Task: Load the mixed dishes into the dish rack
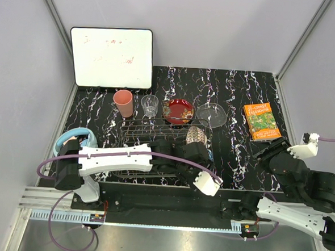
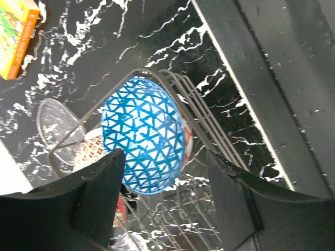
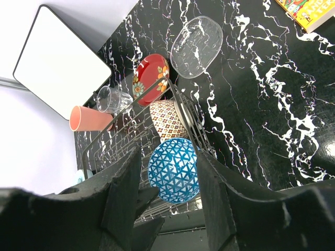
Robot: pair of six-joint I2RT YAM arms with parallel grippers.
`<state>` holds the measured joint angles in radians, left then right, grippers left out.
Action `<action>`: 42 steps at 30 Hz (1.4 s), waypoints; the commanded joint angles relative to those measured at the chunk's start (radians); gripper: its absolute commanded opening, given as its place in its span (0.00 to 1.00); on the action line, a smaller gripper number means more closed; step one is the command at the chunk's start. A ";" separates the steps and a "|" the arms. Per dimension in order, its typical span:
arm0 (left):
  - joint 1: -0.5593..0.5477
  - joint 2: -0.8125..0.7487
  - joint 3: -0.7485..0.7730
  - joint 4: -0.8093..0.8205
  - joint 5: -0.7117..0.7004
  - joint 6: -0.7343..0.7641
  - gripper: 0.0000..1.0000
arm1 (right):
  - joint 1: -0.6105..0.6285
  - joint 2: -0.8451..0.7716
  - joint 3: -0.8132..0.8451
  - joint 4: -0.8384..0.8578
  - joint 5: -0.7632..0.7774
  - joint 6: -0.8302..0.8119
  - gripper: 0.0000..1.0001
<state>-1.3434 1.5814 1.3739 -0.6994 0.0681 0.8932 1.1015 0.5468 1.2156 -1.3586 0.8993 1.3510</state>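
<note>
The blue patterned bowl (image 2: pixel 142 136) stands on edge in the dish rack (image 1: pixel 150 137), next to the beige patterned bowl (image 3: pixel 167 120). My left gripper (image 2: pixel 165 172) hovers just over the blue bowl, jaws apart, its fingers (image 2: pixel 99 193) clear of the bowl. Far off at the right, my right gripper (image 3: pixel 172 198) is open and empty and frames the blue bowl (image 3: pixel 174 170) from a distance. Behind the rack sit the pink cup (image 1: pixel 123 103), glass tumbler (image 1: pixel 149 105), red plate (image 1: pixel 178 111) and clear glass bowl (image 1: pixel 211 114).
A white board (image 1: pixel 111 56) leans at the back left. An orange book (image 1: pixel 261 121) lies at the right. Light-blue headphones (image 1: pixel 73 139) sit left of the rack. My left arm stretches across the rack's front.
</note>
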 commanded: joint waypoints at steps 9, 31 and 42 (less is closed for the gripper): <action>0.009 0.006 0.011 -0.009 0.038 -0.031 0.67 | 0.008 0.010 -0.013 -0.117 0.044 0.008 0.54; 0.063 0.086 0.007 -0.022 0.065 -0.063 0.48 | 0.006 -0.028 -0.033 -0.131 0.041 0.023 0.52; 0.062 0.106 0.051 -0.063 0.061 -0.145 0.19 | 0.008 -0.048 -0.041 -0.149 0.035 0.037 0.52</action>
<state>-1.2793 1.6794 1.3727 -0.7452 0.1081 0.7933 1.1015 0.4953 1.1831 -1.3586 0.9001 1.3602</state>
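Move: The blue bowl standing in the rack's right end lies about 5 cm ahead of the left hand, 4 cm right and 7 cm below. The patterned bowl stands some 10 cm beyond it, about 2 cm to its left; the clear dish is roughly 27 cm ahead of the left hand, 7 cm right and 13 cm below. From the right hand, the blue bowl is about 15 cm left, 4 cm ahead and 21 cm below. The left hand sinks about 4.5 cm towards the blue bowl's near rim, tilting slightly, fingers narrowing without shutting. ##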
